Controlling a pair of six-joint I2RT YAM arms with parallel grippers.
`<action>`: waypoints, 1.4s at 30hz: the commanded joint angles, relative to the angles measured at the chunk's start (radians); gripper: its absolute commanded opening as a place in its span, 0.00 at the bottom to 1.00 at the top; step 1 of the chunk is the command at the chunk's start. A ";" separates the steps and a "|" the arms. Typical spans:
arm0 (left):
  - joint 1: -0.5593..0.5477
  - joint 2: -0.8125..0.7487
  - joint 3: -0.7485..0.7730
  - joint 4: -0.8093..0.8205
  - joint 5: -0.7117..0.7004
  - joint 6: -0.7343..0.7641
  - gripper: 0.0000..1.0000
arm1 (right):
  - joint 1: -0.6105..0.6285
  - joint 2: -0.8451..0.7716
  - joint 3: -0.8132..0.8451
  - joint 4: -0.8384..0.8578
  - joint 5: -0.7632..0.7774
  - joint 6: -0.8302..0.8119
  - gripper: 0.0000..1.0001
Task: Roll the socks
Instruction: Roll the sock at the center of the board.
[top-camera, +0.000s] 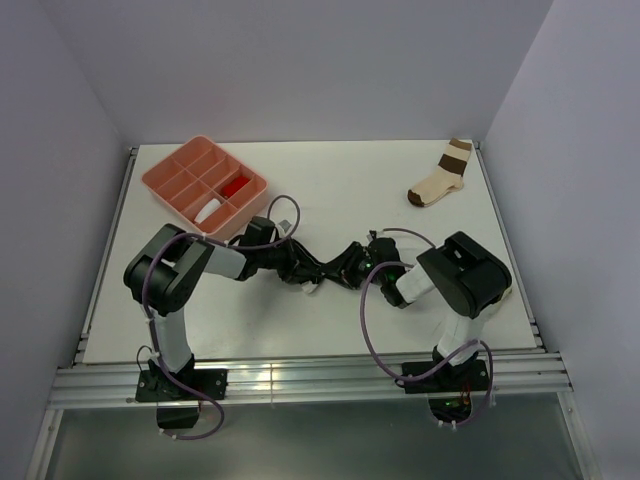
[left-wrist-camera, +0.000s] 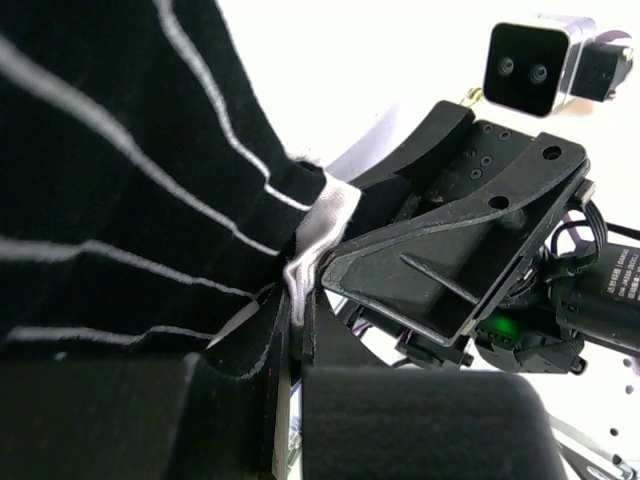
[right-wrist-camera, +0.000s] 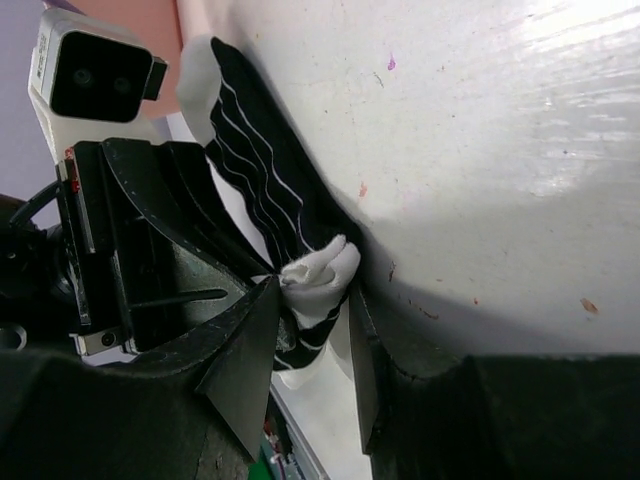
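Observation:
The black sock with thin white stripes (top-camera: 312, 272) is bunched at my two grippers' fingertips at the middle of the table. My left gripper (top-camera: 298, 268) is shut on it; in the left wrist view (left-wrist-camera: 295, 330) the striped sock (left-wrist-camera: 120, 200) fills the left half and its white end sits pinched at the fingertips. My right gripper (top-camera: 345, 270) faces the left one. In the right wrist view (right-wrist-camera: 315, 290) its jaws stand partly apart, closing on the bunched white end of the striped sock (right-wrist-camera: 260, 190). A white roll (top-camera: 208, 211) and a red one (top-camera: 237, 187) lie in the tray.
A pink compartment tray (top-camera: 172, 158) sits at the back left. A cream sock with broad brown bands (top-camera: 440, 180) lies at the back right, near the table's edge. The right gripper's body (left-wrist-camera: 450, 250) crowds the left wrist view.

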 joint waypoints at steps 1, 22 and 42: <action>0.000 0.012 -0.004 0.076 0.036 -0.010 0.00 | 0.006 0.057 -0.004 -0.047 -0.006 -0.019 0.42; -0.054 -0.206 0.105 -0.399 -0.335 0.375 0.40 | 0.011 -0.133 0.336 -0.929 0.212 -0.307 0.00; -0.566 -0.292 0.087 -0.241 -1.116 0.835 0.58 | 0.040 0.034 0.703 -1.436 0.252 -0.352 0.00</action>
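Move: The white rolled end of the striped sock is still pinched in the left fingertips, roughly 1 cm to the right of and 1 cm below that hand's point. From the right hand, whose open fingers straddle it, this end is level ahead, about 1 cm to the left and 1 cm lower; the sock's flat far end is some 12 cm left and 5 cm ahead. The pink tray sits about 33 cm left of the right hand and 22 cm ahead. Both hands sink about 1 cm as the right fingers shut on the rolled end beside the left fingertips, and then the left fingers open to a little over half and let go, the hand first edging left and forward, then rising and swinging back and to the right to finish some 5 cm higher, its wrist rolling over and its fingers coming round to point more forward. The right hand keeps its pinch and draws the rolled end about 3 cm to the right, first also some 2 cm forward before easing part of that back, while its wrist turns roughly 40 degrees until the fingers point steeply down at the board. ##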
